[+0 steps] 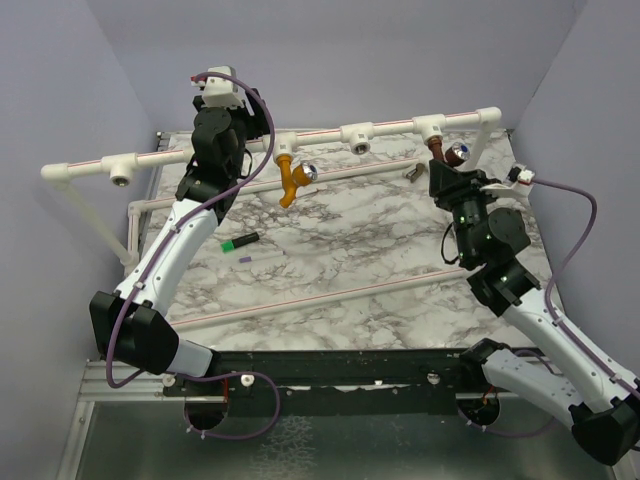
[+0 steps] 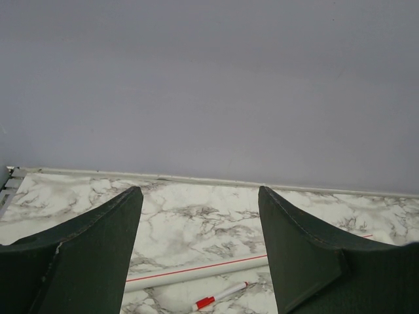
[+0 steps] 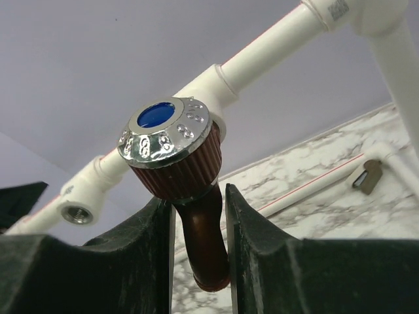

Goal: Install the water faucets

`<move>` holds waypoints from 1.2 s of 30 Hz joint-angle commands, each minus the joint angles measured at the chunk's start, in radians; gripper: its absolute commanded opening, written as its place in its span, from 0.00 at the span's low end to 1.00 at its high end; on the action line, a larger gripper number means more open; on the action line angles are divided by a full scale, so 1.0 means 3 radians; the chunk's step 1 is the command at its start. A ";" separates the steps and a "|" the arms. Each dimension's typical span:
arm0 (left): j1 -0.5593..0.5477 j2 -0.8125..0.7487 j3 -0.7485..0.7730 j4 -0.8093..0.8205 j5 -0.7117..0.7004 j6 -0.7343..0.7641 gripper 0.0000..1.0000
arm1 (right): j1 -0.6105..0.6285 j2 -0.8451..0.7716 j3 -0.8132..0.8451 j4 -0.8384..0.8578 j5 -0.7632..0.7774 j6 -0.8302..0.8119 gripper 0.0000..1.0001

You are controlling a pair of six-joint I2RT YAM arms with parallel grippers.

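Note:
The dark reddish-brown faucet (image 1: 447, 153) hangs from the T-fitting (image 1: 430, 128) at the right end of the white pipe rail, its silver knob toward me. In the right wrist view its spout (image 3: 200, 235) points down between the fingers of my right gripper (image 3: 196, 196). The jaws stand slightly open, with a thin gap on the left and the spout's tip against the right finger. The orange-yellow faucet (image 1: 292, 180) hangs from a fitting further left. My left gripper (image 2: 200, 190) is open and holds nothing, raised near the rail's left part (image 1: 205, 92).
The rail (image 1: 355, 135) has open T-fittings at its middle and left (image 1: 120, 178). A green marker (image 1: 240, 242) and a pale pen lie on the marble table (image 1: 360, 260). Thin white pipes (image 1: 330, 295) cross it. A small brown metal part (image 1: 412, 172) lies near the right faucet.

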 commanded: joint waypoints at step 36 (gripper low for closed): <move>-0.0087 0.0260 -0.0240 -0.0890 0.0211 0.0145 0.73 | 0.0066 -0.0180 0.0029 -0.1168 0.0205 0.3236 0.65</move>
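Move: The right hand has the brown faucet between its fingers, the body's middle about 2 cm ahead of it and level sideways. The tee it screws into lies roughly 6 cm ahead, 3 cm to the left and 3 cm up. The next, empty tee is about 18 cm left and 5 cm ahead; the pipe corner is some 8 cm right and 9 cm ahead. From the left hand the faucet's tee lies about 36 cm right and 5 cm back. Still pinching the brown faucet, the right hand rolls left-side-up about 50 degrees, then opens and sinks 2 cm. ##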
